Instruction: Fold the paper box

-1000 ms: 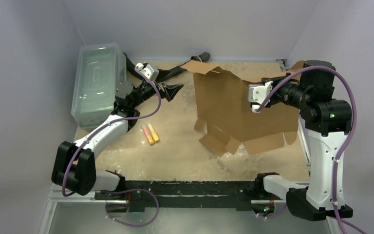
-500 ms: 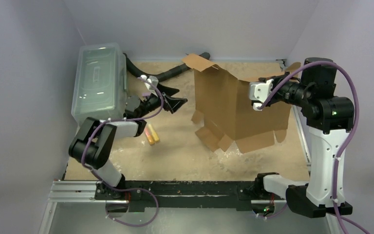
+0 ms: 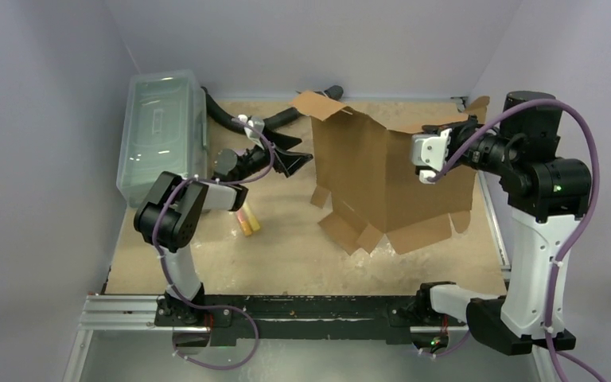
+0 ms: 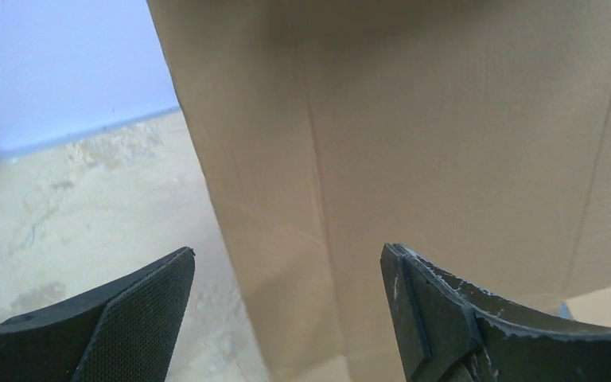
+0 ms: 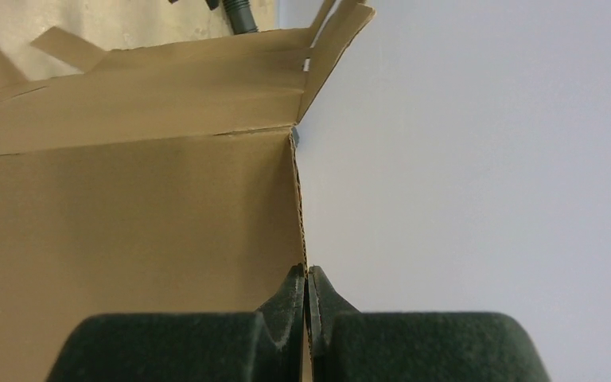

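The paper box [image 3: 382,179] is a brown cardboard sheet standing upright on the right half of the table, with loose flaps hanging at its lower edge and a tab at its top left corner. My right gripper [image 3: 427,137] is shut on its upper edge. In the right wrist view the fingertips [image 5: 306,277] pinch the corrugated edge of the paper box [image 5: 127,223]. My left gripper [image 3: 302,153] is open just left of the sheet, pointing at it. In the left wrist view its jaws [image 4: 286,251] stand wide apart, with the cardboard panel [image 4: 414,135] close ahead and nothing between them.
A clear plastic lidded bin [image 3: 159,135] stands at the back left. Two orange and yellow markers [image 3: 247,219] lie on the worn tabletop [image 3: 286,247] near the left arm. A black hose [image 3: 298,114] runs along the back. Pale walls close in on three sides.
My left arm folded at the elbow and carried its open gripper to the right, up close to the sheet. The right gripper held the cardboard about where it was.
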`<state>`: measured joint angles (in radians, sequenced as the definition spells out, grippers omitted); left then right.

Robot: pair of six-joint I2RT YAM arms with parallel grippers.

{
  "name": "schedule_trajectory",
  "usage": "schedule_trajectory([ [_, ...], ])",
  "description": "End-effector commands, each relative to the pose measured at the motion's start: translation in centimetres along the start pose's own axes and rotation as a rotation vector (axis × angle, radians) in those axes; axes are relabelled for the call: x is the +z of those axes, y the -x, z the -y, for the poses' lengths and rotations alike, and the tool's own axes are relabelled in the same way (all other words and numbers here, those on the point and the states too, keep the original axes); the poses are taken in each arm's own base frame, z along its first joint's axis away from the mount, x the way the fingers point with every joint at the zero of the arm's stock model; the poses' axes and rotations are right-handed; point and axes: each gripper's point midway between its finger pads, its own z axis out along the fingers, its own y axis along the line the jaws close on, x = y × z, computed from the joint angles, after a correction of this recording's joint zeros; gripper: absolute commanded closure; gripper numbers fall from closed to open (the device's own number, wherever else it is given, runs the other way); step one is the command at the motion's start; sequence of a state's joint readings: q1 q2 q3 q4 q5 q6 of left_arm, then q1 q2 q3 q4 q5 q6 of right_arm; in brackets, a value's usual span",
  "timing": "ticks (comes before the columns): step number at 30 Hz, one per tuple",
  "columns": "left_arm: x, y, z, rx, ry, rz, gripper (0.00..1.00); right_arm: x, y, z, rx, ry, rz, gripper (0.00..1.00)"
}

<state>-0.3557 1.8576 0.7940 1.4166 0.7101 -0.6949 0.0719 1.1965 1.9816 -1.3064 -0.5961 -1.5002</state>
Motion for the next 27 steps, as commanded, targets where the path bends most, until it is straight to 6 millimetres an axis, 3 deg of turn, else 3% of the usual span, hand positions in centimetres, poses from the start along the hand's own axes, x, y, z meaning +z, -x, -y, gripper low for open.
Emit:
schedule_trajectory([
  [1, 1.6, 1.8, 1.1, 0.127, -0.128, 0.035, 0.13, -2.0, 2.6, 0.9, -0.042, -0.048, 0.061, 0.99],
  [7, 2.1, 1.2, 2.8, 0.024, -0.302, 0.047, 0.12, -2.7, 3.3, 1.0, -0.049, -0.063, 0.071, 0.99],
  [13, 2.6, -1.2, 4.8, -0.057, -0.363, -0.012, 0.13, -2.7, 3.4, 1.0, -0.046, -0.064, 0.077, 0.99],
  [17, 2.9, -0.5, 6.1, -0.118, -0.400, -0.029, 0.30, -2.3, 2.6, 1.0, -0.034, -0.066, 0.054, 0.99],
  [23, 3.1, 1.2, 8.3, -0.139, -0.452, -0.034, 0.43, -1.8, 1.4, 1.1, -0.001, -0.081, 0.011, 0.99],
  [27, 2.5, 2.1, 9.3, -0.130, -0.467, -0.037, 0.71, -1.4, -0.3, 1.4, 0.036, -0.108, -0.056, 1.00],
])
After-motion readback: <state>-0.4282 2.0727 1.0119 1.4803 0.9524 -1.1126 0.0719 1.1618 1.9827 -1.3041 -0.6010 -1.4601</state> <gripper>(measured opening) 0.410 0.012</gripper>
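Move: The left hand, open, has the upright left edge of the cardboard about 4 cm to its right, 2 cm back and level with it. The raised top flap is roughly 8 cm ahead, 3 cm right and 8 cm higher; the hose end lies some 22 cm ahead, 8 cm right, 20 cm below. From the right hand, which already pinches the cardboard's upper rim, that left edge is about 20 cm left, 8 cm ahead and 23 cm lower. The left hand goes about 6 cm right to the cardboard's left edge, first edging a little forward, then dropping about 5 cm and drawing back some 4 cm before lifting slightly, while it turns about 25 degrees clockwise and its wide-open fingers close to under half, one on either side of the edge. The right hand keeps its pinch on the upper rim throughout, drawing back and up about 2 cm and then easing partly forward and down again. ##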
